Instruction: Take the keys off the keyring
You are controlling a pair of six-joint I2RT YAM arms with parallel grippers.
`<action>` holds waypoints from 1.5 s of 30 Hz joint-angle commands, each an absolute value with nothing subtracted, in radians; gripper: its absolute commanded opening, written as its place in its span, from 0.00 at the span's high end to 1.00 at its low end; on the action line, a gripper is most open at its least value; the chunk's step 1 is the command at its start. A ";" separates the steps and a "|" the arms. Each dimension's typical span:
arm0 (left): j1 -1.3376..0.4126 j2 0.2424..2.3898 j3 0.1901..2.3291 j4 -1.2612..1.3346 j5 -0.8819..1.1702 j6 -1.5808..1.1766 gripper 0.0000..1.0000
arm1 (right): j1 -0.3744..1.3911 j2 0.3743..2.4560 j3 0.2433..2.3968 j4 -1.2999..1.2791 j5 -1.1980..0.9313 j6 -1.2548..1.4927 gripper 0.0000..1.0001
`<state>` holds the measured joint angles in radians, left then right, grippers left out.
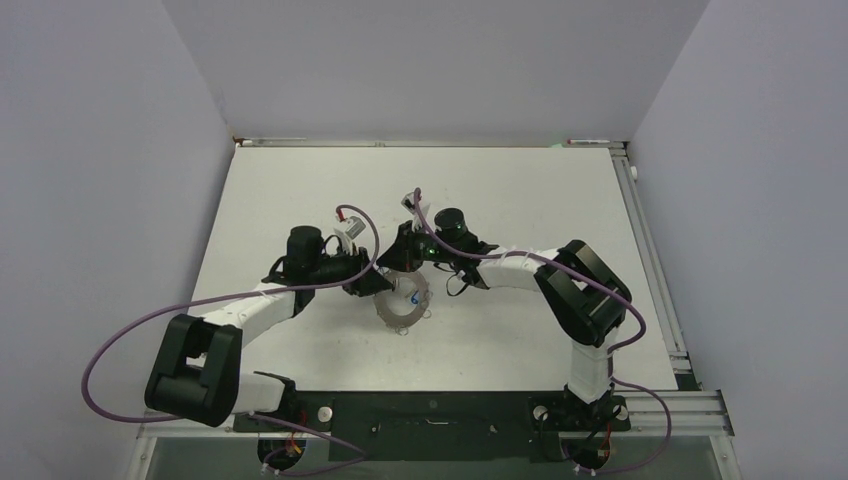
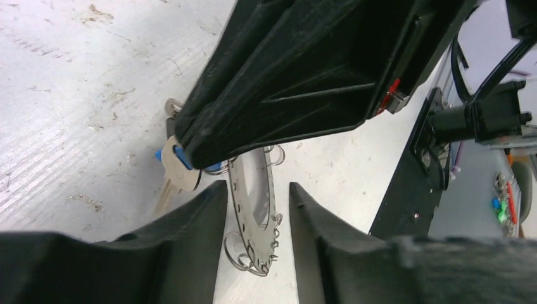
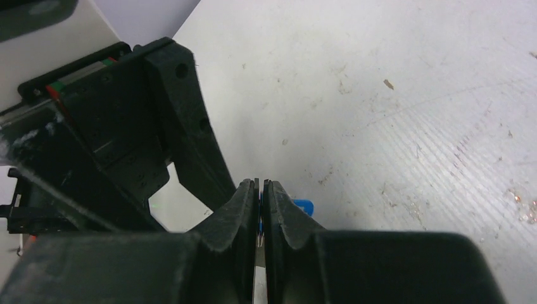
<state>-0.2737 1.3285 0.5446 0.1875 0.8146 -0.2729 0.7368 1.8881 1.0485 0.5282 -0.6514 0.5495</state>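
Note:
The keyring (image 2: 252, 206), a flat grey ring with small wire loops on its rim, shows nearly edge-on between my left gripper's (image 2: 256, 187) fingers. A gap shows on each side, so that gripper is open around it. In the top view the keyring (image 1: 402, 303) sits mid-table between both grippers. My right gripper (image 3: 261, 182) is shut on a blue-headed key (image 3: 304, 206). From the left wrist view its black body covers the ring's top, with blue key heads (image 2: 180, 156), a pale tag (image 2: 179, 174) and a silvery key blade (image 2: 163, 197) at its tip.
The black base plate (image 1: 430, 410) runs along the table's near edge, and the left wrist view catches it at the right (image 2: 411, 183). Purple cables (image 1: 355, 215) arch over both wrists. Grey walls close in the table's left, back and right.

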 commanded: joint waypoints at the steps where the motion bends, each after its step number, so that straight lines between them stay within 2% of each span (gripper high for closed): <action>1: -0.273 1.320 0.574 0.262 0.762 -0.287 0.69 | 0.701 1.798 1.007 0.677 -0.646 0.659 0.95; 3: -0.275 1.321 0.592 0.240 0.751 -0.282 0.82 | 0.689 1.791 0.987 0.709 -0.643 0.687 0.95; 4: -0.275 1.330 0.602 0.224 0.746 -0.282 0.93 | 0.685 1.788 0.979 0.721 -0.642 0.696 0.95; 5: -0.275 1.332 0.616 0.196 0.735 -0.274 1.00 | 0.681 1.786 0.974 0.730 -0.647 0.704 0.95; 16: -0.278 1.220 0.857 -0.377 0.535 0.070 1.00 | 0.644 1.736 0.895 0.798 -0.714 0.747 0.93; 18: -0.278 1.212 0.915 -0.482 0.496 0.160 1.00 | 0.637 1.729 0.885 0.817 -0.740 0.750 0.88; 21: -0.281 1.196 0.987 -0.615 0.431 0.324 1.00 | 0.612 1.714 0.877 0.824 -0.782 0.740 0.69; 23: -0.291 1.165 1.013 -0.659 0.377 0.447 1.00 | 0.588 1.703 0.869 0.835 -0.811 0.741 0.61; 28: -0.354 1.051 0.993 -0.651 0.220 0.746 1.00 | 0.553 1.666 0.874 0.750 -0.865 0.657 0.45; 31: -0.403 0.971 0.951 -0.623 0.153 0.921 1.00 | 0.559 1.650 0.906 0.656 -0.889 0.566 0.39; 35: -0.430 0.849 0.867 -0.576 0.147 1.153 1.00 | 0.578 1.652 0.955 0.531 -0.930 0.423 0.34; 41: -0.433 0.584 0.605 -0.401 0.232 1.714 1.00 | 0.594 1.678 1.019 0.377 -0.977 0.288 0.31; 45: -0.434 0.480 0.500 -0.293 0.301 1.831 1.00 | 0.600 1.668 1.009 0.374 -0.980 0.284 0.30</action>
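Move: The left fingers straddle the keyring's rim; the keyring's middle lies about 3 cm back, 3 cm right and 3 cm below the left hand. The right gripper's tips, already pinching the rim, are roughly 3 cm ahead of the left hand, level sideways and 2 cm higher; a blue tag is some 3 cm back, 5 cm right and 5 cm below it. From the right hand, the keyring's middle is about 5 cm back, 3 cm right and 4 cm down. Shut the left gripper on the keyring's rim and lift, with the right hand keeping its pinch while easing right and up; then open the right fingers and back them off the plate, still right and up. Carry the keyring up and left about 10 cm with the left hand, rolling the wrist over some 110 degrees, clockwise looking along the fingers, and sink slightly at the end. ##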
